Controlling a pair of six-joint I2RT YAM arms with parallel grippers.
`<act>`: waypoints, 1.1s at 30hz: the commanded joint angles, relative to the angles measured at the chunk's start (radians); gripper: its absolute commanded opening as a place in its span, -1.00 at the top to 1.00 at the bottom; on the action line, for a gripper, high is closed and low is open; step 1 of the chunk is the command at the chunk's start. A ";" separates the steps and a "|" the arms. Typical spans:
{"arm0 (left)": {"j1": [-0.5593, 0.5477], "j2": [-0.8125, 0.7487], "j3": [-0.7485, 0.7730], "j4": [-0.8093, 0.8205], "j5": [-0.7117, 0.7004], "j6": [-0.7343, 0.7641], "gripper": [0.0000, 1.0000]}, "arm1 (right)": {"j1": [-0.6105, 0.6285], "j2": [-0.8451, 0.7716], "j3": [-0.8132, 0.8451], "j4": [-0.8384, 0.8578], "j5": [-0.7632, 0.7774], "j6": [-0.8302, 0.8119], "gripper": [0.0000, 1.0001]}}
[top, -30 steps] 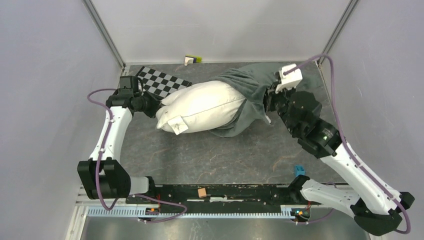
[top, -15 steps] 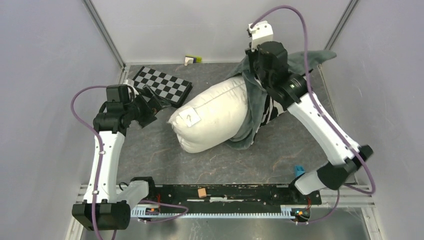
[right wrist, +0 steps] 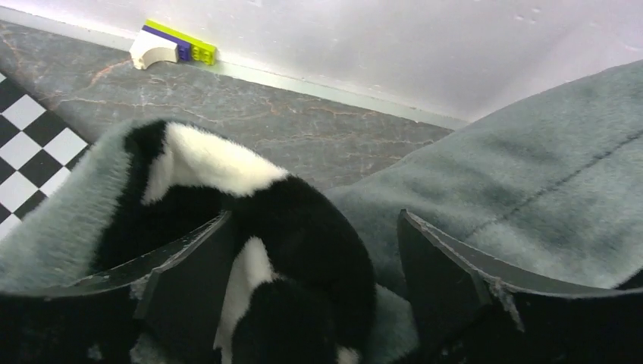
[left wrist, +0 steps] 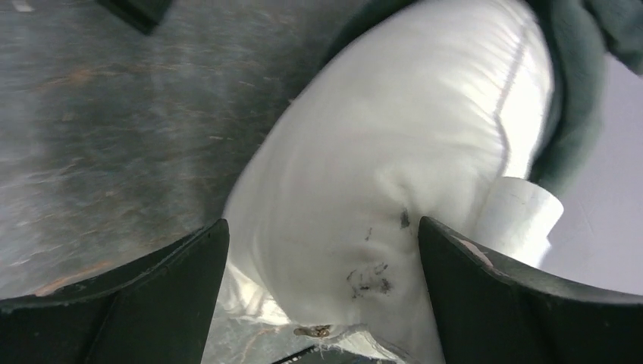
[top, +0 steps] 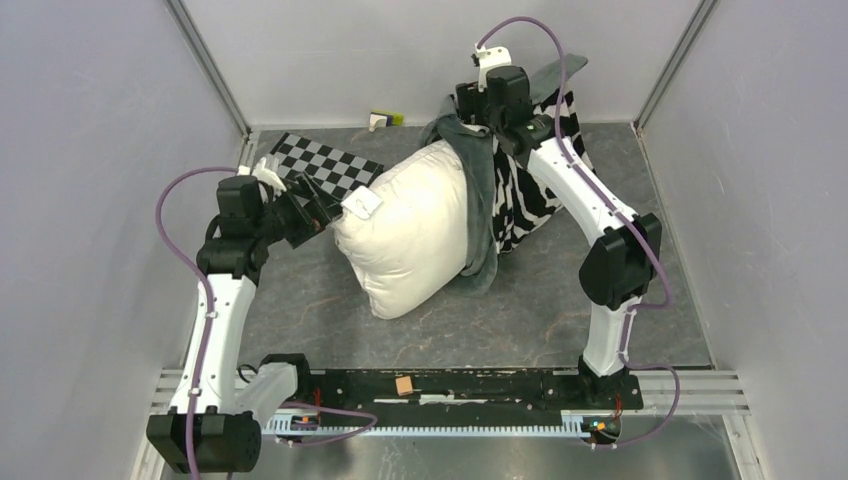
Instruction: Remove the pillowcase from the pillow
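Observation:
The white pillow (top: 410, 235) lies mid-table, its right end still inside the pillowcase (top: 525, 190). The case shows zebra stripes outside and a grey lining (top: 480, 210) folded back over the pillow. My left gripper (top: 318, 205) is open, its fingers wide on either side of the pillow's left corner (left wrist: 364, 227), near the white tag (left wrist: 523, 216). My right gripper (top: 458, 108) is raised at the back wall. In the right wrist view its fingers (right wrist: 189, 265) stand apart, and a zebra fold of the pillowcase (right wrist: 303, 250) rests between them against the left one.
A flat checkerboard (top: 325, 165) lies at the back left, behind my left gripper. Small toy blocks (top: 385, 118) sit against the far wall. Walls close in on three sides. A blue piece (top: 598, 342) and an orange block (top: 404, 384) sit by the front rail.
The left gripper let go of the pillow corner and opened. The right arm swung the pillowcase up toward the far wall, then opened its jaws. The pillow turned more upright.

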 commanded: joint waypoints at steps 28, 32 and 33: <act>-0.014 -0.026 -0.349 0.257 -0.047 -0.245 -1.00 | 0.115 -0.609 -0.873 0.287 -0.463 -0.050 -0.96; -0.014 0.033 -0.388 0.324 -0.024 -0.279 -1.00 | 0.208 -0.513 -0.816 0.280 -0.373 -0.061 -0.96; -0.029 0.047 -0.397 0.350 -0.017 -0.293 -1.00 | 0.219 -0.484 -0.792 0.278 -0.357 -0.060 -0.96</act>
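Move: The near hem of the pillowcase, which my right hand goes for, lies roughly 16 cm back, 3 cm to its right and 23 cm below it; the white pillow's middle is about 16 cm back, 15 cm to its left and some 19 cm down. From my left hand that pillow lies around 10 cm ahead, 16 cm to the right and 16 cm below, with the checkerboard some 30 cm ahead, 5 cm left and 25 cm down. With its fingers already mostly open, my right hand comes free of the pillowcase by the far wall and draws back about 20 cm, arching up and then down to end lower than it began, turning some 30 degrees counter-clockwise and edging left to the near hem. My open left hand swings 10 cm left and back again, then sinks about 12 cm towards the pillow. ##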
